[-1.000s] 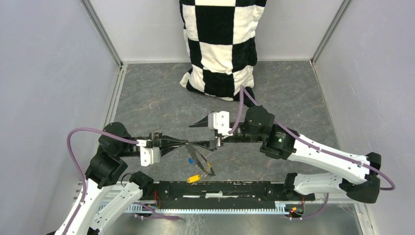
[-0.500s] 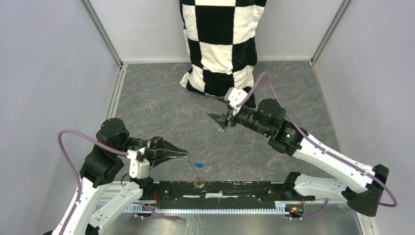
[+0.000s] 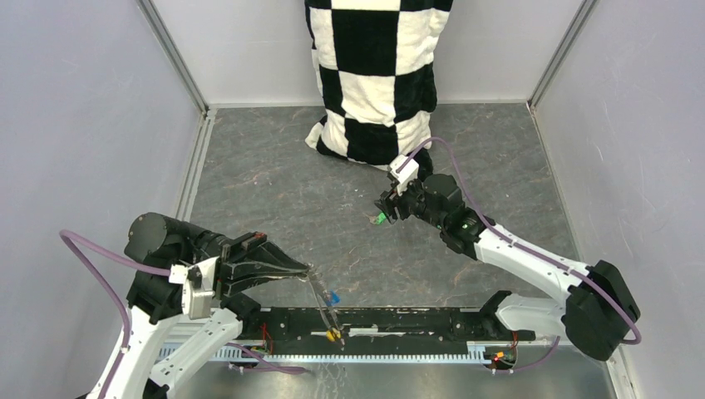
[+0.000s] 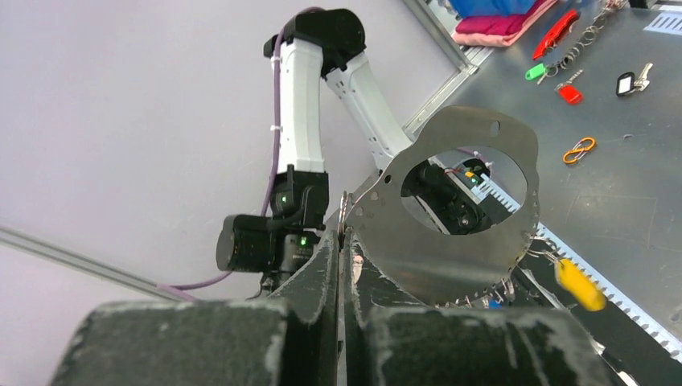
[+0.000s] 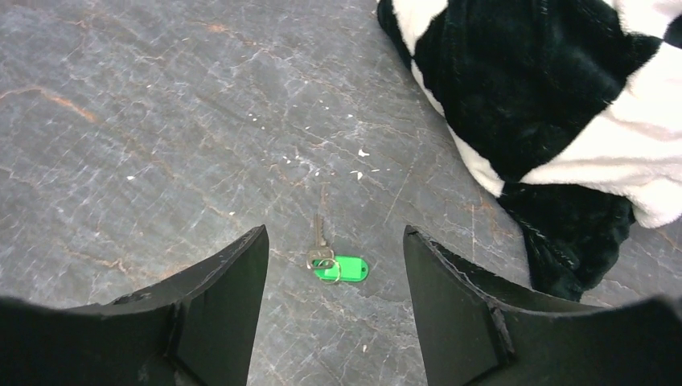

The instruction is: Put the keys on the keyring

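My left gripper (image 3: 308, 270) is shut on the top edge of the keyring (image 3: 320, 291), a grey flat loop (image 4: 450, 201) that hangs from its tips (image 4: 341, 241). A blue key (image 3: 334, 296) and a yellow key (image 3: 332, 335) dangle from the keyring; in the left wrist view the yellow tag (image 4: 579, 284) hangs low at the right. The green key (image 3: 380, 219) lies flat on the grey floor near the checkered cloth. My right gripper (image 3: 382, 208) hovers well above it, open. In the right wrist view the green key (image 5: 338, 267) lies between the spread fingers of the right gripper (image 5: 334, 241), untouched.
A black-and-white checkered cloth (image 3: 374, 75) hangs at the back and reaches the floor just right of the green key (image 5: 563, 121). A black rail (image 3: 399, 320) runs along the near edge under the hanging keys. Grey walls close in both sides.
The right arm swung from the keyring at the centre back toward the cloth, and its jaws widened over the green key. The left arm drew back toward the near left with the keyring.
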You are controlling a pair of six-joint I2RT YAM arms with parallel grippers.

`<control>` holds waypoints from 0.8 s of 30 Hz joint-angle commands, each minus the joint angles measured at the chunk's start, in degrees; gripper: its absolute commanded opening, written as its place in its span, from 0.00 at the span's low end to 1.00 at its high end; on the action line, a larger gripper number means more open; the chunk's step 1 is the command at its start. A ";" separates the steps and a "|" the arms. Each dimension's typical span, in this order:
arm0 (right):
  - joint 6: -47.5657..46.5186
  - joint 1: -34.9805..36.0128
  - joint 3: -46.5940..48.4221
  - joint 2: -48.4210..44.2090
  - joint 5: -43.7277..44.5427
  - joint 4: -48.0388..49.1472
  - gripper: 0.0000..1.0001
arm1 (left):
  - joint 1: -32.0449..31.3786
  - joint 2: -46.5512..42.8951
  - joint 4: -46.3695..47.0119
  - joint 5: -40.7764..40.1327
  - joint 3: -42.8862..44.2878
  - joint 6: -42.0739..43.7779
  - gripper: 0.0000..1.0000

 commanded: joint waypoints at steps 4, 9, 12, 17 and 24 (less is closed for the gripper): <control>0.57 -2.89 0.16 4.27 1.12 6.47 0.73 | -0.19 0.38 6.20 1.81 0.89 -5.13 0.02; -0.70 -4.57 0.25 9.62 0.39 8.56 0.73 | -0.19 0.00 -0.83 -0.43 0.75 1.61 0.02; -0.67 -5.81 0.42 13.40 -0.99 9.35 0.73 | -0.24 0.00 -7.69 -3.39 0.70 7.54 0.02; -5.19 -6.24 3.50 19.69 -7.16 6.34 0.70 | -0.21 -0.73 -12.47 -7.05 -0.37 10.36 0.02; -9.12 -6.24 3.42 22.56 -11.03 2.85 0.68 | -0.16 -1.66 -15.26 -8.35 -1.30 11.40 0.02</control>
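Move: The green-tagged key lies on the table about 4 cm ahead of my open right hand, 2 cm to its left and some 17 cm below. White scraps lie about 9 cm farther out than that key and 5 cm to its left; the checkered cloth's near corner is roughly 13 cm beyond the key and 12 cm to its right. From my raised left hand the key lies about 31 cm ahead, 13 cm right and 41 cm below. I swing my right hand forward about 4 cm, then sink steeply towards the green-tagged key, some 12 cm down in all, tipping the fingers about 15 degrees further downward and keeping them wide open, without touching yet. My left hand keeps its pinch on the metal keyring and, after a slight hitch back, eases about 3 cm down and a little forward. ##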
